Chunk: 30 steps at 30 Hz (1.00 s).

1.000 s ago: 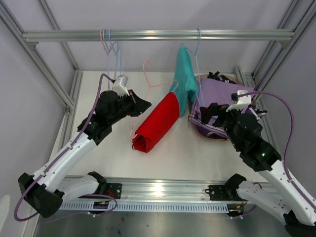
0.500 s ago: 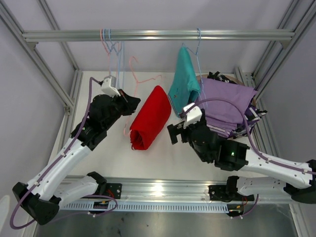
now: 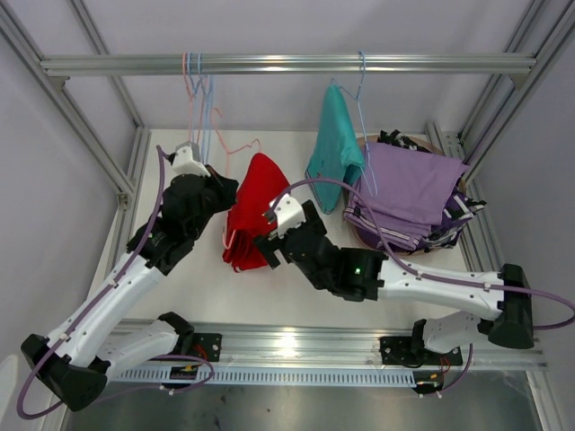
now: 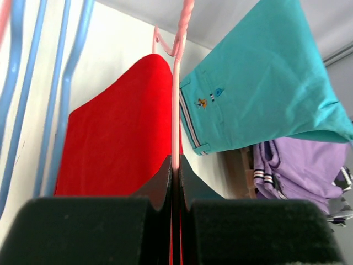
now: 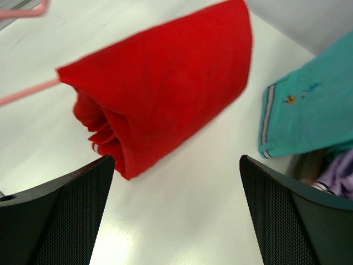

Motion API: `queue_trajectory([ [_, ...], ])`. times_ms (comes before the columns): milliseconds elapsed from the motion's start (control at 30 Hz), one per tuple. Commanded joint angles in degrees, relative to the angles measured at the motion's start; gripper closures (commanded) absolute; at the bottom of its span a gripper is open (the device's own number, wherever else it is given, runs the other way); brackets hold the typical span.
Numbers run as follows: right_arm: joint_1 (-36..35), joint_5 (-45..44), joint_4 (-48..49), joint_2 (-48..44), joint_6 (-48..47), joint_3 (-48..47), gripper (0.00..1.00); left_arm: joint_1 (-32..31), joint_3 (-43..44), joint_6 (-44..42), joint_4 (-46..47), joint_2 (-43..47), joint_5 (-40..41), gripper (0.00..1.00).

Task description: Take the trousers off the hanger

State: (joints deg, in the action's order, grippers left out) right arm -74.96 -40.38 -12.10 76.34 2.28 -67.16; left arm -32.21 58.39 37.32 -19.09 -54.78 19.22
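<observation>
The red trousers (image 3: pixel 251 212) hang folded over a pink hanger (image 3: pixel 235 149), their lower end bunched on the white table. My left gripper (image 3: pixel 223 192) is shut on the pink hanger's wire (image 4: pixel 175 105), which runs straight up between its jaws, with the red trousers (image 4: pixel 113 143) just behind. My right gripper (image 3: pixel 268 244) stands wide open well above the table beside the red trousers (image 5: pixel 160 105), nothing between its fingers (image 5: pixel 60 215). The teal trousers (image 3: pixel 333 148) hang on a blue hanger from the rail (image 3: pixel 287 65). Lilac trousers (image 3: pixel 415 184) lie piled at right.
Empty blue and pink hangers (image 3: pixel 201 90) hang from the rail at left, close to my left wrist. The lilac pile rests on other patterned garments in a basket (image 3: pixel 373 241) at the right. Frame posts (image 3: pixel 108 157) stand at both sides.
My right arm has swung from the basket leftward to the red trousers, staying open. My left gripper has carried the pink hanger and the red trousers to the left and back.
</observation>
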Motion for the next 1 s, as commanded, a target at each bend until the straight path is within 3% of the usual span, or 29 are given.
queue_trajectory([
  [0,-0.8,3.5,3.9,3.3,0.1,-4.8,0.01,0.3,2.3,0.0,2.3,-0.1,2.7,1.00],
  [200,-1.2,6.7,7.6,6.9,0.3,-4.6,0.00,0.2,2.2,-0.2,2.1,-0.3,2.0,1.00],
  [400,-0.9,4.1,10.8,10.3,-0.3,-4.7,0.01,0.2,2.0,-0.5,2.0,0.3,1.6,1.00],
  [633,2.1,-1.5,17.7,12.4,1.1,-3.2,0.01,0.4,1.6,-0.4,2.2,1.2,0.6,1.00],
  [967,6.8,0.4,22.2,14.8,2.7,-3.4,0.01,1.3,1.5,0.0,2.4,1.5,-1.3,1.00],
])
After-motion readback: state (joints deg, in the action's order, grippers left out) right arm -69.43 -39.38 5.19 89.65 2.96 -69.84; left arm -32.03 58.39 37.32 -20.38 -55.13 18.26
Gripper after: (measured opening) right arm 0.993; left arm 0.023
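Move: Out from the right hand, the red trousers hang draped on their hanger, their middle about 9 cm ahead, 10 cm to its left and some 5 cm lower. The teal trousers hang about 25 cm ahead of it and 10 cm to its right, roughly level. From the left hand, already pinching that hanger's wire, the red trousers lie 6 cm right and 8 cm below, and the empty hangers about 12 cm ahead, 8 cm left and 10 cm higher. Sweeping left about 6 cm while sinking nearly 4, the wide-open right hand lines up with the red trousers, then turns into a forward reach of some 6 cm, rising a little and yawing about 10 degrees clockwise, to bring its fingers up around the near part of the cloth without closing. The left hand keeps its pinch on the hanger and settles about 1 cm lower. ##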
